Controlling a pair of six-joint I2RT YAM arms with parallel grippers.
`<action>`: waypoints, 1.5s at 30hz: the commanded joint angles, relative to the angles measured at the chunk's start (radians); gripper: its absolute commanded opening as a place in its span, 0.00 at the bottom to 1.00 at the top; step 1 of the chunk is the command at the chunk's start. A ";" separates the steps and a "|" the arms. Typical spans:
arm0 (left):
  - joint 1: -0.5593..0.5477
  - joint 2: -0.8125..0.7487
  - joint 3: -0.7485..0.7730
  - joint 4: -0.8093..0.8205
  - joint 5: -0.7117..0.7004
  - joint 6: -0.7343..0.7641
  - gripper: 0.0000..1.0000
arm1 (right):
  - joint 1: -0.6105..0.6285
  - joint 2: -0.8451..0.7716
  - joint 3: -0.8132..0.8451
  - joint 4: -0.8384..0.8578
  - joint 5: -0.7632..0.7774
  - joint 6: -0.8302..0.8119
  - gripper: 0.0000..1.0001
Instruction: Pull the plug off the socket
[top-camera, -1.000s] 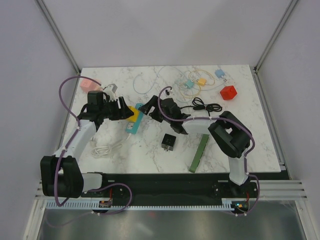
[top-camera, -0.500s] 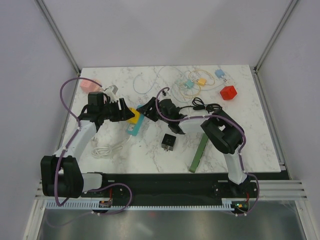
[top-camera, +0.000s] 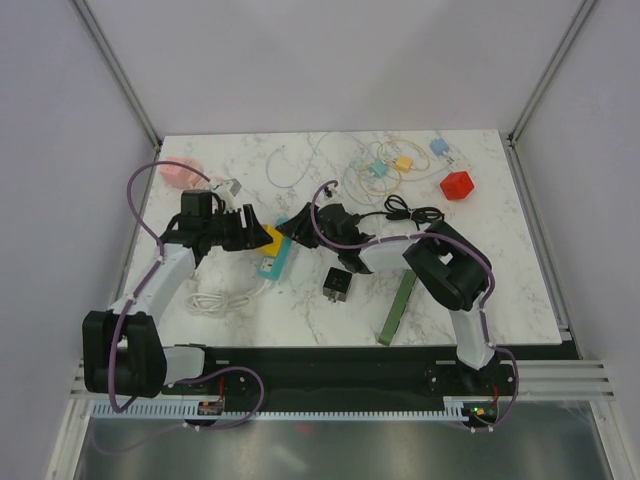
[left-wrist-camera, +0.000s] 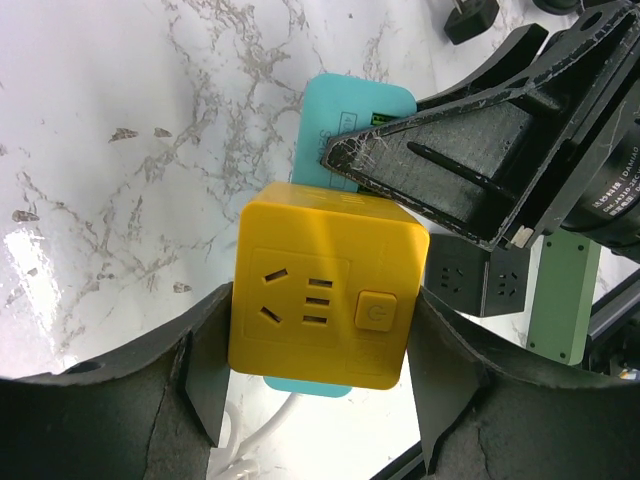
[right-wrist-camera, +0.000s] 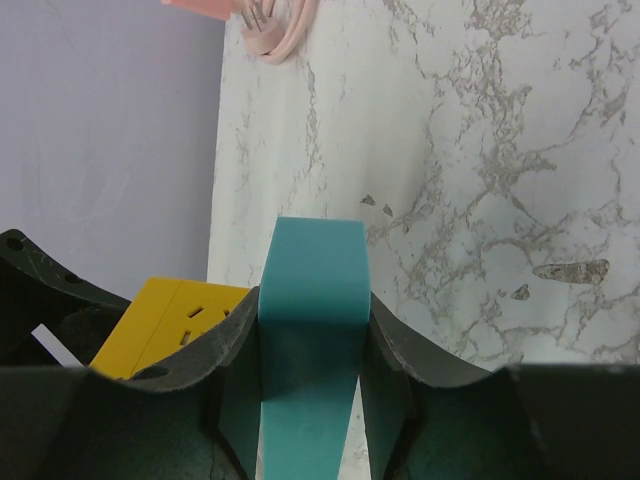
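Note:
The plug is a yellow cube (top-camera: 268, 238) with outlets and a button on its top face (left-wrist-camera: 325, 300). It sits on the teal socket strip (top-camera: 272, 262), which is held above the marble table. My left gripper (top-camera: 252, 233) is shut on the yellow cube, one finger pressed to each side (left-wrist-camera: 320, 320). From the right, my right gripper (top-camera: 291, 229) is shut on the strip's far end (right-wrist-camera: 312, 290), its pads (right-wrist-camera: 235, 390) tight against the top face and underside. The yellow cube (right-wrist-camera: 170, 320) shows to the left behind that finger. The prongs are hidden.
A black cube socket (top-camera: 338, 284) and a green strip (top-camera: 398, 308) lie near the front right. A white cable (top-camera: 215, 298) coils at front left. A black cable (top-camera: 413, 213), a red cube (top-camera: 457, 185), pastel plugs (top-camera: 390, 168) and a pink plug (top-camera: 178, 171) lie further back.
My right gripper has slid left onto the teal strip's end and closed on it. The left gripper, holding the yellow cube, has shifted slightly toward the front.

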 joint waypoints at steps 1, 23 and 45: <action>0.029 -0.087 0.033 0.135 -0.018 -0.049 0.02 | 0.013 -0.033 -0.027 -0.235 0.077 -0.185 0.00; 0.030 -0.136 -0.009 0.216 0.000 -0.067 0.02 | -0.028 0.053 -0.048 -0.262 0.016 -0.100 0.00; 0.033 -0.076 0.033 0.075 -0.334 -0.110 0.02 | -0.017 -0.103 -0.070 -0.407 -0.078 -0.328 0.13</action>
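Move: The blue socket strip, with the yellow plug against it, lies just beyond the plug in the left fingers: its middle is roughly 2 cm right, 1 cm back and 4 cm below the left hand. From there, a black box stands about 16 cm right and 9 cm back, and the white cord's coil lies some 9 cm left and 13 cm back, both on the table. The right hand pinches the strip's far end, with the plug about 3 cm back, 3 cm left and 1 cm above it. The yellow plug is worked loose from the blue strip, both grippers keeping their hold: after barely shifting, they part abruptly. The left springs up about 7 cm, tilting its fingers upward, then sinks most of the way back while swinging left and turning counter-clockwise. The right drops some 5 cm and slightly right, then eases up and back. ##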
